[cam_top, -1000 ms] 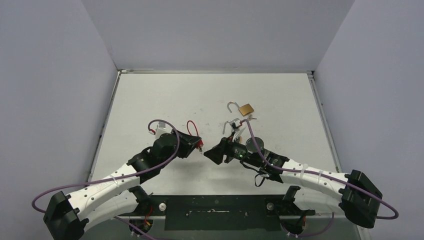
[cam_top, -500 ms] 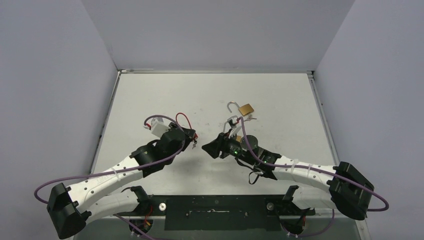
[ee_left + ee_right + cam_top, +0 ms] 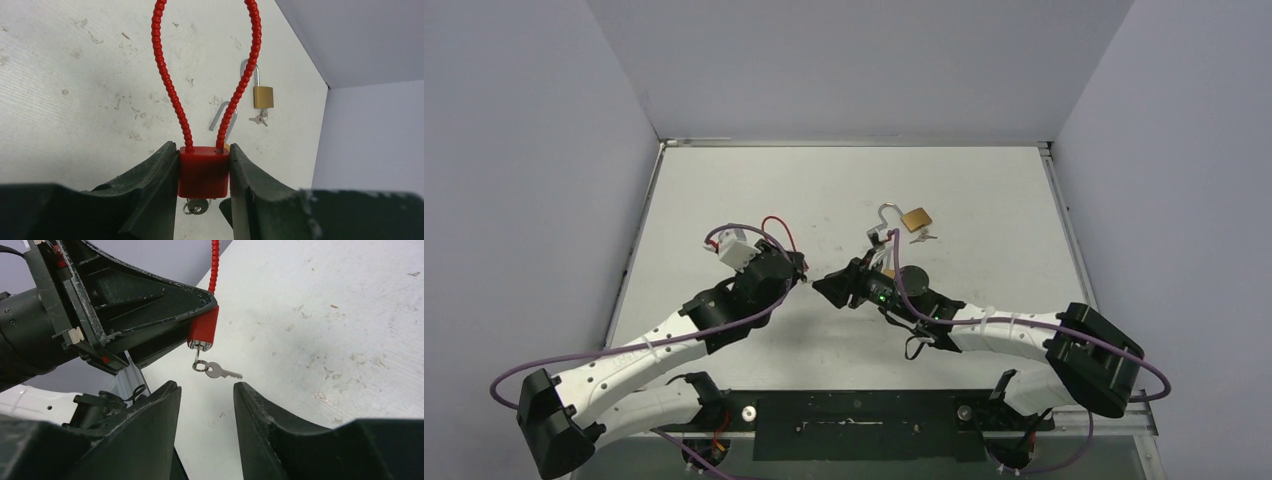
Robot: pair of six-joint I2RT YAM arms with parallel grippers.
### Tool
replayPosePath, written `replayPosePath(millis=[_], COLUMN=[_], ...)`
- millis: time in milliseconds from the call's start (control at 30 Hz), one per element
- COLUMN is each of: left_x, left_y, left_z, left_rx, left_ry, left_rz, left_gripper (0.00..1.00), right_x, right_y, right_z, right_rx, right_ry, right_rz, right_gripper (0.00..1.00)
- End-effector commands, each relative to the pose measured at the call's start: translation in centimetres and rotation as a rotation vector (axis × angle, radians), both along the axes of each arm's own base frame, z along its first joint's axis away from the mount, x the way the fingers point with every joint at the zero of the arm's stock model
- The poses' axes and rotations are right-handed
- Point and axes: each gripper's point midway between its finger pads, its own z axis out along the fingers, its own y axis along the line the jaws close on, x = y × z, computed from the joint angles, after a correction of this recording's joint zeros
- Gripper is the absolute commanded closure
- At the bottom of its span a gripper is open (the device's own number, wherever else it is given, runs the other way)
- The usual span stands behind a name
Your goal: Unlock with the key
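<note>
A red padlock (image 3: 203, 172) with a long red beaded cable loop (image 3: 165, 75) is clamped by its sides in my left gripper (image 3: 203, 150). It is held above the table. From the lock's underside (image 3: 204, 329) a small ring hangs, and a silver key (image 3: 220, 371) sticks out sideways from it. My right gripper (image 3: 206, 386) faces the left one, just short of the key. Its jaws stand apart with nothing between them. From above, the two grippers nearly meet, left gripper (image 3: 800, 274) and right gripper (image 3: 820, 284).
A brass padlock (image 3: 915, 218) with its steel shackle swung open lies on the table beyond the right arm, small keys (image 3: 927, 238) beside it. A second steel shackle (image 3: 222, 116) lies nearer, its body hidden behind the red lock. Walls enclose the table on three sides.
Both arms have moved up the table and left, the left one carrying the red padlock. The right gripper's jaws have narrowed and it has stayed close in front of the lock's key end.
</note>
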Motion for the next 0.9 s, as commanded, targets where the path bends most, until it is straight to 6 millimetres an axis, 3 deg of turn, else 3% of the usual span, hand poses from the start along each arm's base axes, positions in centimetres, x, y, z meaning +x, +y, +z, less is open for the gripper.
replayPosePath(millis=[0,200,533,800,867], left_x=[0.4,0.0,-0.7,-0.8,-0.8], left_y=[-0.4,-0.1,0.0,-0.2,-0.5], left_z=[4.4,4.8,5.2,5.0,5.1], left_rx=[-0.066,-0.086,-0.133,-0.164,-0.175], left_ry=[-0.109,-0.116,-0.116,-0.110,-0.108], left_rz=[-0.025,-0.029,-0.049,-0.052,-0.061], left_gripper=[1.00,1.00,1.00,1.00,1.00], right_x=[-0.1,0.2,0.7,0.5,0.7], right_y=[2.2,2.9,4.1,4.5,4.5], right_z=[5.1,5.4,5.5,5.1,5.0], right_rx=[0.131,0.139,0.137,0.118,0.111], right_ry=[-0.104,-0.112,-0.095,-0.074,-0.066], right_rz=[0.055,0.065,0.076,0.086,0.080], right_gripper=[0.58,0.72,0.72,1.00,1.00])
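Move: The head of the key in the red lock lies about 3 cm left of the right fingertips and 1 cm ahead, practically level with them; from the left hand gripping the lock it is roughly 4 cm below and 2 cm back. Seen from the right hand, the lock body is 3 cm left, 2 cm ahead and 3 cm up, and the spare key on the ring 3 cm ahead, 2 cm left. The nearer brass padlock lies some 17 cm right, 15 cm ahead and 17 cm below. The key head under the red lock is what the right hand reaches for: it slides left about 3.5 cm and rises some 2.5 cm, its fingers narrowing on the way, then shutting to pinch the thin head between the tips just below the lock body. The left hand keeps its grip on the lock and lifts it about 3 cm, easing slightly back. ##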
